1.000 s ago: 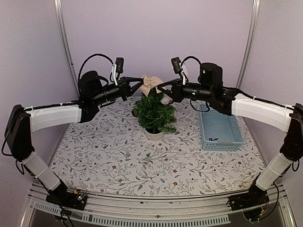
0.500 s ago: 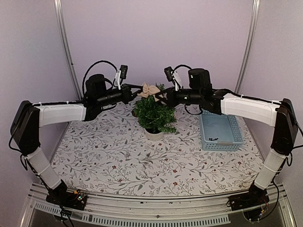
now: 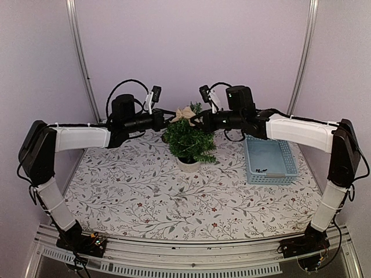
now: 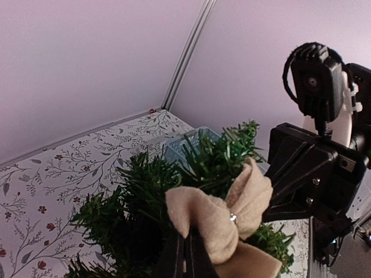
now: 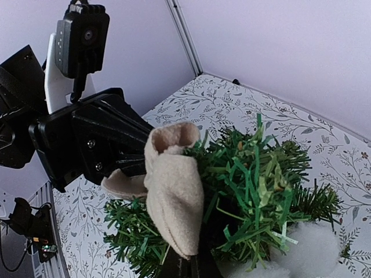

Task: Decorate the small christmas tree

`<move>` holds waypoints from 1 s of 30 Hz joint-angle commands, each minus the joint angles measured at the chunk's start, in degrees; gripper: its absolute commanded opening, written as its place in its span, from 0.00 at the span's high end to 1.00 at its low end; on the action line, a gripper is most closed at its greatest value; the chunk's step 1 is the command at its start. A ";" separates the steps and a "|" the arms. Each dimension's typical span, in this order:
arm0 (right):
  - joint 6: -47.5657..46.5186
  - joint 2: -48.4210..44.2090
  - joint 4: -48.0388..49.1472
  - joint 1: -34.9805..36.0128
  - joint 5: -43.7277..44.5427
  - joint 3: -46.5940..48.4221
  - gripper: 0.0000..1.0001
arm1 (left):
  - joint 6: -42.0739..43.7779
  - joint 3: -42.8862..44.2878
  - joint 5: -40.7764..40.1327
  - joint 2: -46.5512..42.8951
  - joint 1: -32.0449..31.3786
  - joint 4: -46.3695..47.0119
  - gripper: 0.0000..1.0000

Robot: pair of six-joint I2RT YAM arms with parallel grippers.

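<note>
The small christmas tree [image 3: 188, 139] stands in its white pot [image 3: 188, 165] at the table's middle back. A beige felt bow [image 3: 185, 114] sits at the treetop, held from both sides. My left gripper [image 3: 174, 117] is shut on the bow's left loop; in the left wrist view the bow [image 4: 223, 217] folds over the closed fingertips [image 4: 186, 255] in front of the tree [image 4: 139, 197]. My right gripper [image 3: 197, 117] is shut on the bow's right loop; in the right wrist view the bow [image 5: 174, 191] drapes over its closed fingertips [image 5: 197, 263] against the green needles [image 5: 261, 179].
A light blue plastic basket [image 3: 269, 158] sits right of the tree, with a small dark item inside. A white fluffy patch [image 5: 307, 249] lies below the tree in the right wrist view. The floral tablecloth [image 3: 145, 191] covers the table.
Both grippers have moved inward and down with the bow, bringing it from above the tree onto the treetop. The bow looks more bunched now.
</note>
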 commanded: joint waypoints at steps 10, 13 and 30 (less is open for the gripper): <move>-0.41 1.45 -3.56 -0.43 1.89 1.76 0.98 | 2.36 1.83 -0.57 2.23 0.91 -3.68 1.00; -0.67 1.36 -3.78 -0.48 1.77 1.70 0.98 | 3.13 1.67 -0.98 1.75 0.91 -4.52 1.00; -1.31 -3.84 -3.09 -0.43 0.21 1.38 0.57 | 6.74 2.95 -5.19 -4.57 1.40 -11.05 0.56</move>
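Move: Between the two hands hangs the bow, its left and right ends still pinched. The tree's top, where it is going, lies about 5 cm right of the left hand, 2 cm ahead and 3 cm lower; from the right hand it is some 3 cm left, 3 cm ahead and 3 cm lower. The white fluffy ornament sits roughly 6 cm ahead of the right hand, 1 cm to its right and 5 cm lower, and the pot about 21 cm below, 3 cm left and 1 cm back. Lowering the bow the last bit onto the tree's top, the left hand sinks about 2 cm and the right hand about 1.5 cm, slowing as they go. Then both grippers open to nearly half, ending their pinch on the bow's ends; as it opens, the left hand comes back up about 1 cm, drifts 1 cm left and rolls slightly, while the right stays almost in place. ##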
